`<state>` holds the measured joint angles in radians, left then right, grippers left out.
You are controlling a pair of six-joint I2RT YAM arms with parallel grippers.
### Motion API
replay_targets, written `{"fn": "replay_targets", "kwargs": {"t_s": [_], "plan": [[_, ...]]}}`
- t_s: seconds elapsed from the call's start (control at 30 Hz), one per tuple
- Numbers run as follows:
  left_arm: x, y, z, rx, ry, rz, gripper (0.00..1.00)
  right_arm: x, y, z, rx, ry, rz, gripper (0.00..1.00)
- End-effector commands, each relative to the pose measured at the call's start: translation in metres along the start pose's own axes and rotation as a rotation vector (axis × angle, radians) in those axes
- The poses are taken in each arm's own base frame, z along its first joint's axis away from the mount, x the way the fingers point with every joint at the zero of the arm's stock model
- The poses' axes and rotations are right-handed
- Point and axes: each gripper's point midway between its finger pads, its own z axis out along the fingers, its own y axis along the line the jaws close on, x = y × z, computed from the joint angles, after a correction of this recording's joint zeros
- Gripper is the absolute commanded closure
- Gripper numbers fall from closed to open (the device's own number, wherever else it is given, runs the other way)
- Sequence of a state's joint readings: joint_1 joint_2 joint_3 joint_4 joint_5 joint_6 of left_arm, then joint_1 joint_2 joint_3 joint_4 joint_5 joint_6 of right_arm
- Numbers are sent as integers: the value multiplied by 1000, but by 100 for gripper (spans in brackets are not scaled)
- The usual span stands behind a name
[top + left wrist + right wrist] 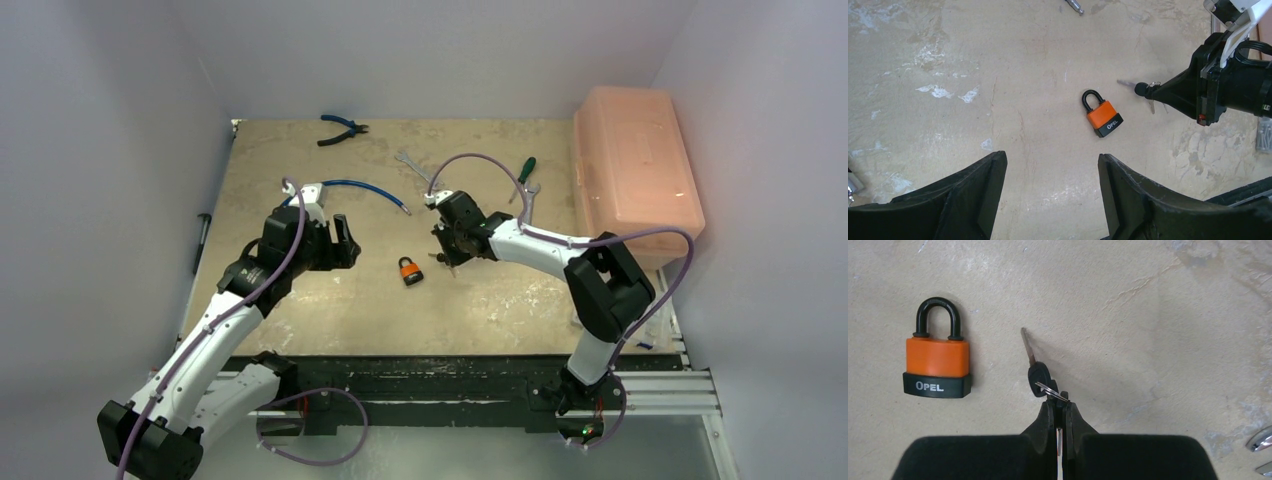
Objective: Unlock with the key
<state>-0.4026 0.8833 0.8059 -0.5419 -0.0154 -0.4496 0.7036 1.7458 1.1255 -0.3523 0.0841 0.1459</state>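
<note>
An orange padlock (410,270) with a black shackle and a black base marked OPEL lies flat on the table, its shackle closed (938,360) (1103,117). My right gripper (1059,400) is shut on a key of a small ring, pinched between the fingertips just right of the padlock. A second key (1034,365) with a black head hangs from the ring ahead of the tips, its blade pointing away. The left wrist view shows that key (1135,87) at the right gripper's tip. My left gripper (1052,160) hovers open to the left of the padlock (345,240), holding nothing.
A pink plastic box (635,170) stands at the right edge. Blue pliers (343,128) lie at the back, a blue hose (355,187) behind the left arm, a wrench (412,165) and a green screwdriver (524,170) behind the right arm.
</note>
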Motion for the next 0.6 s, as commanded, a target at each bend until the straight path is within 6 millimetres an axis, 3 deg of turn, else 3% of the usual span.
{"fn": "replay_targets", "kwargs": {"t_s": [0.0,0.33,0.57], "plan": [[-4,0,0,0,-20,16,29,0,7,-12,-32,-4,81,100],[-3,-14,0,71,-9,3,29,1,29,-34,-140,9,201,100],[-1,-51,-5,293,10,36,29,-15,57,-71,-342,-73,110,100]]}}
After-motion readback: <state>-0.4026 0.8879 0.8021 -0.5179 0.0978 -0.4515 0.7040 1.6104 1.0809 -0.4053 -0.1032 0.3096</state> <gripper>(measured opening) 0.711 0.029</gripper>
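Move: The keys are already pinched in my shut right hand. The padlock lies about 8 cm to its left, 2 cm back and 3 cm lower; the blue cable's tip is some 12 cm ahead and 9 cm left, and the spanner 10 cm ahead and 19 cm right. From my open left hand the padlock is roughly 6 cm ahead, 13 cm right and 16 cm down, with the held keys about 8 cm to the right of the padlock. Keeping the keys pinched, I draw my right hand back about 4 cm, then also lift it some 3 cm and edge left, rolling its left side up and tipping the fingers down, so the key blade comes round beside the padlock's black end. Late on, my left hand, still open, starts about 2 cm to the right towards the padlock. ##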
